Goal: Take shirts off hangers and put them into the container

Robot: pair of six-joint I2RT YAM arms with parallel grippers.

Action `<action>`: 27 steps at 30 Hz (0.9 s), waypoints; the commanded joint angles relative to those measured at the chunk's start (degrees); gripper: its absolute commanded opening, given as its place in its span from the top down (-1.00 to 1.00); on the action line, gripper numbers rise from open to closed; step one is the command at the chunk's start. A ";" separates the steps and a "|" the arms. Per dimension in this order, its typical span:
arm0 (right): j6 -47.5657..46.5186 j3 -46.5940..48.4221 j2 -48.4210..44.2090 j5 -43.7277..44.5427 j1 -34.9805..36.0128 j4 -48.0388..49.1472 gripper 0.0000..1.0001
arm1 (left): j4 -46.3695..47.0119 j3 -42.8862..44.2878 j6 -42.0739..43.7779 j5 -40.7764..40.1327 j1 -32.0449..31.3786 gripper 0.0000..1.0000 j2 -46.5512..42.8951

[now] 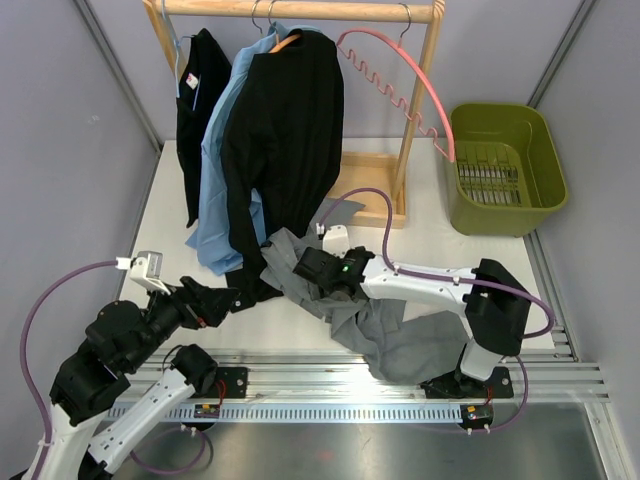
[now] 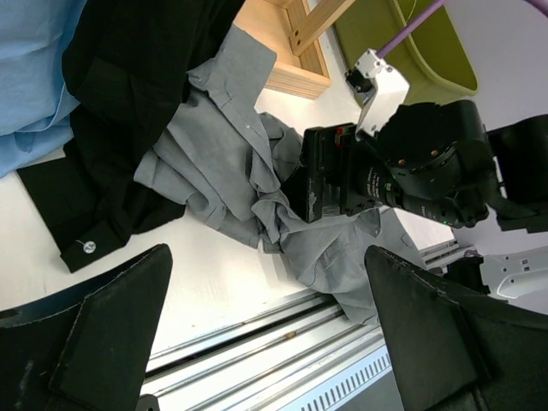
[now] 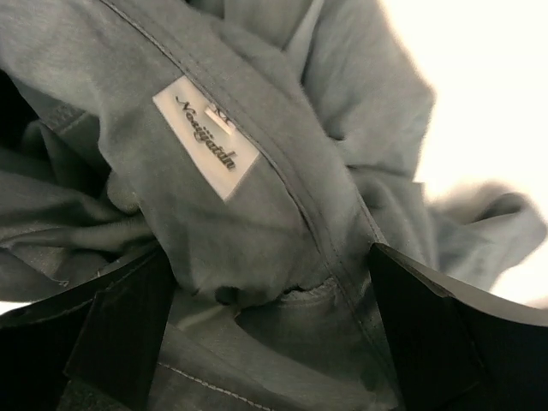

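A crumpled grey shirt (image 1: 392, 335) lies on the table in front of the rack, off any hanger. My right gripper (image 1: 302, 267) is pressed into its upper folds; up close, the jaws (image 3: 274, 295) stand open with grey fabric and a white label (image 3: 207, 137) between them. My left gripper (image 1: 238, 296) hovers open over bare table by the black shirt's cuff (image 2: 84, 248), its fingers (image 2: 111, 334) holding nothing. A black shirt (image 1: 288, 130) on an orange hanger (image 1: 287, 42), a light blue shirt (image 1: 222, 150) and another black shirt (image 1: 202, 95) hang on the rack. An empty pink hanger (image 1: 405, 75) hangs at the right. The olive-green container (image 1: 548, 150) stands at the far right.
The wooden rack's rail (image 1: 300, 10), right post (image 1: 420, 100) and base tray (image 1: 365, 185) stand between the shirts and the container. Metal rails (image 1: 400, 385) run along the table's near edge. Grey walls close in both sides.
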 commanded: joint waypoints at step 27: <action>23.17 -16.50 -36.01 15.79 -19.55 -8.35 1.00 | 5.46 -0.02 -1.18 3.99 -0.12 -0.98 4.27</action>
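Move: The grey shirt's collar bunch with its white label lies under my open right hand, about 8 cm below, 1 cm ahead and 2 cm to its left. The black shirt's lower end hangs some 8 cm left of that hand and 3 cm back; the green container is about 30 cm to its right and 19 cm farther out, the rack's base tray 10 cm right and 15 cm out. For my left hand, the bunch is some 13 cm ahead and 13 cm right, 20 cm down. I sink my open right hand about 8 cm into the grey shirt and pinch the cloth beside the collar label between both fingers. Keeping it shut, I sweep the bunch some 15 cm right towards the green container, rising about 11 cm mostly late on, with the wrist turning clockwise roughly 35 degrees. ##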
